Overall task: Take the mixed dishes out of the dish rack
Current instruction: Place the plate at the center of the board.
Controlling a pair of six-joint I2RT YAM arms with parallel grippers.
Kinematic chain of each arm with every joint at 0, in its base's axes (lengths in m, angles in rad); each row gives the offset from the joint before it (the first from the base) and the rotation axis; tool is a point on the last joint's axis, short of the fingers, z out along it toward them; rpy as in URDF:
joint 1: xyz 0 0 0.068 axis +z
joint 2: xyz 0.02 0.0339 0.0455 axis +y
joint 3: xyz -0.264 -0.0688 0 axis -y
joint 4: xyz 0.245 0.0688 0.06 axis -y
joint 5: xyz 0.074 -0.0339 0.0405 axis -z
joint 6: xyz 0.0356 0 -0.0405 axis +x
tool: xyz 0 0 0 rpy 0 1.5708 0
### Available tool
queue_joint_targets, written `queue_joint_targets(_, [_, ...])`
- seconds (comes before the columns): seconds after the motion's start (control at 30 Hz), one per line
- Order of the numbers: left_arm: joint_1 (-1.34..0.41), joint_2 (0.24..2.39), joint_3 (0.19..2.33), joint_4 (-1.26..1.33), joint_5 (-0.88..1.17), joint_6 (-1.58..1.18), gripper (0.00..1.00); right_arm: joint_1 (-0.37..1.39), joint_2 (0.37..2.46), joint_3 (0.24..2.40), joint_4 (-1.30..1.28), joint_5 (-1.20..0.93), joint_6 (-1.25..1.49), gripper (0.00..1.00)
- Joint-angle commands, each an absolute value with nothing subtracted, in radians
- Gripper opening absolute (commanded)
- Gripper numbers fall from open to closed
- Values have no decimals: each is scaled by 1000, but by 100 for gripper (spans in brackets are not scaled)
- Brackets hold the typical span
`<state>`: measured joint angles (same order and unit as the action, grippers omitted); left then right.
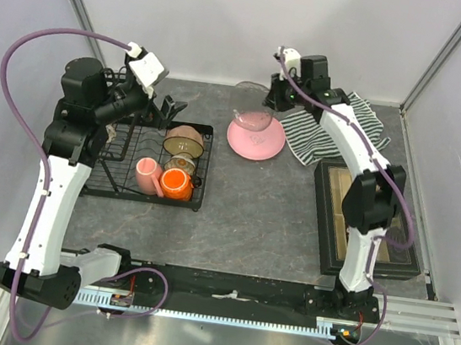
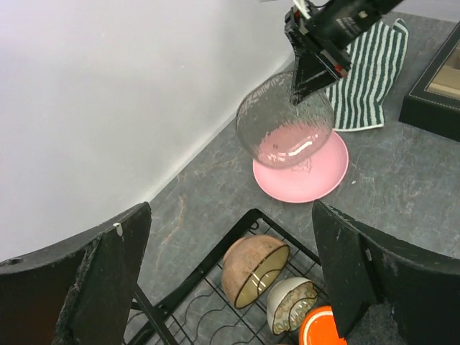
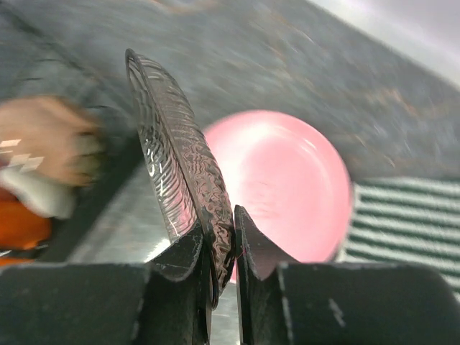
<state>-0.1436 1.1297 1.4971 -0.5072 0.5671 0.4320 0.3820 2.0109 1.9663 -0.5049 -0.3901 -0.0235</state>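
Note:
My right gripper [image 3: 219,237] is shut on the rim of the small patterned oval dish [image 3: 180,158], a clear glass one held tilted on edge over the pink round plate [image 1: 256,142]. The plate lies flat on the table, right of the dish rack [image 1: 122,158]. In the rack's basket section stand a tan-brown bowl [image 2: 248,266], a small floral bowl [image 2: 291,305], an orange mug [image 1: 175,184] and a pink mug [image 1: 145,174]. My left gripper [image 2: 230,215] hangs wide open above the rack's far corner, with nothing between its fingers.
A green-and-white striped towel [image 1: 338,127] lies right of the plate, partly under the right arm. A dark compartmented box [image 1: 360,219] sits at the right. White walls close in the back and sides.

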Motion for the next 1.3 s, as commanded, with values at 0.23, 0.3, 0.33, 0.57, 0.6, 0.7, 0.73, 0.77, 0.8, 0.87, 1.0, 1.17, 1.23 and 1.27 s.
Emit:
queue_joint_targets(0.23, [-143, 1106, 1436, -486, 554, 419, 99, 270, 2266, 2069, -480, -538, 70, 0])
queue_joint_targets(0.3, [-143, 1108, 1430, -492, 557, 419, 99, 262, 2298, 2072, -471, -586, 90, 0])
queue_joint_targets(0.33, [-143, 1108, 1430, -497, 558, 422, 99, 261, 2305, 2072, -468, -600, 97, 0])
queue_joint_targets(0.57, [-143, 1089, 1399, -505, 566, 423, 99, 233, 2347, 2077, -456, -683, 132, 0])
queue_joint_targets(0.6, [-143, 1085, 1397, -506, 568, 425, 99, 230, 2355, 2079, -451, -702, 140, 0])
queue_joint_targets(0.7, [-143, 1078, 1390, -508, 568, 426, 99, 213, 2371, 2079, -440, -733, 150, 0])
queue_joint_targets(0.73, [-143, 1077, 1390, -511, 569, 428, 99, 206, 2376, 2079, -437, -759, 159, 0])
queue_joint_targets(0.77, [-143, 1075, 1388, -511, 569, 426, 99, 203, 2381, 2079, -434, -770, 164, 0])
queue_joint_targets(0.8, [-143, 1075, 1387, -511, 569, 428, 99, 199, 2388, 2079, -431, -778, 166, 0])
queue_joint_targets(0.87, [-143, 1074, 1385, -514, 571, 430, 99, 193, 2396, 2079, -428, -784, 164, 0])
queue_joint_targets(1.0, [-143, 1072, 1384, -518, 571, 433, 99, 189, 2418, 2086, -430, -795, 166, 0])
queue_joint_targets(1.17, [-143, 1072, 1379, -523, 569, 434, 99, 186, 2441, 2098, -430, -804, 167, 0])
queue_joint_targets(1.23, [-143, 1072, 1376, -523, 569, 436, 99, 184, 2450, 2103, -431, -802, 167, 0])
queue_joint_targets(1.27, [-143, 1071, 1373, -523, 568, 437, 99, 186, 2454, 2105, -430, -801, 167, 0])
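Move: The right hand, holding the clear glass plate by its edge, has the pink plate about 23 cm below it, some 4 cm ahead and 1 cm to the left. The striped towel's middle is roughly 11 cm ahead and 18 cm right of this hand, and the brown bowl in the rack is level with it, 20 cm to the left. From the empty left hand the pink plate lies about 21 cm ahead, 21 cm right and 41 cm down. Down, fast at first and then easing, the right hand lowers the glass plate about 17 cm towards the pink plate, going some 4 cm forward and 4 cm right early on. The wrist tips the hand's front down by nearly 30 degrees and the fingers keep their pinch on the rim. The left hand, wide open, sinks about 4 cm above the rack. ##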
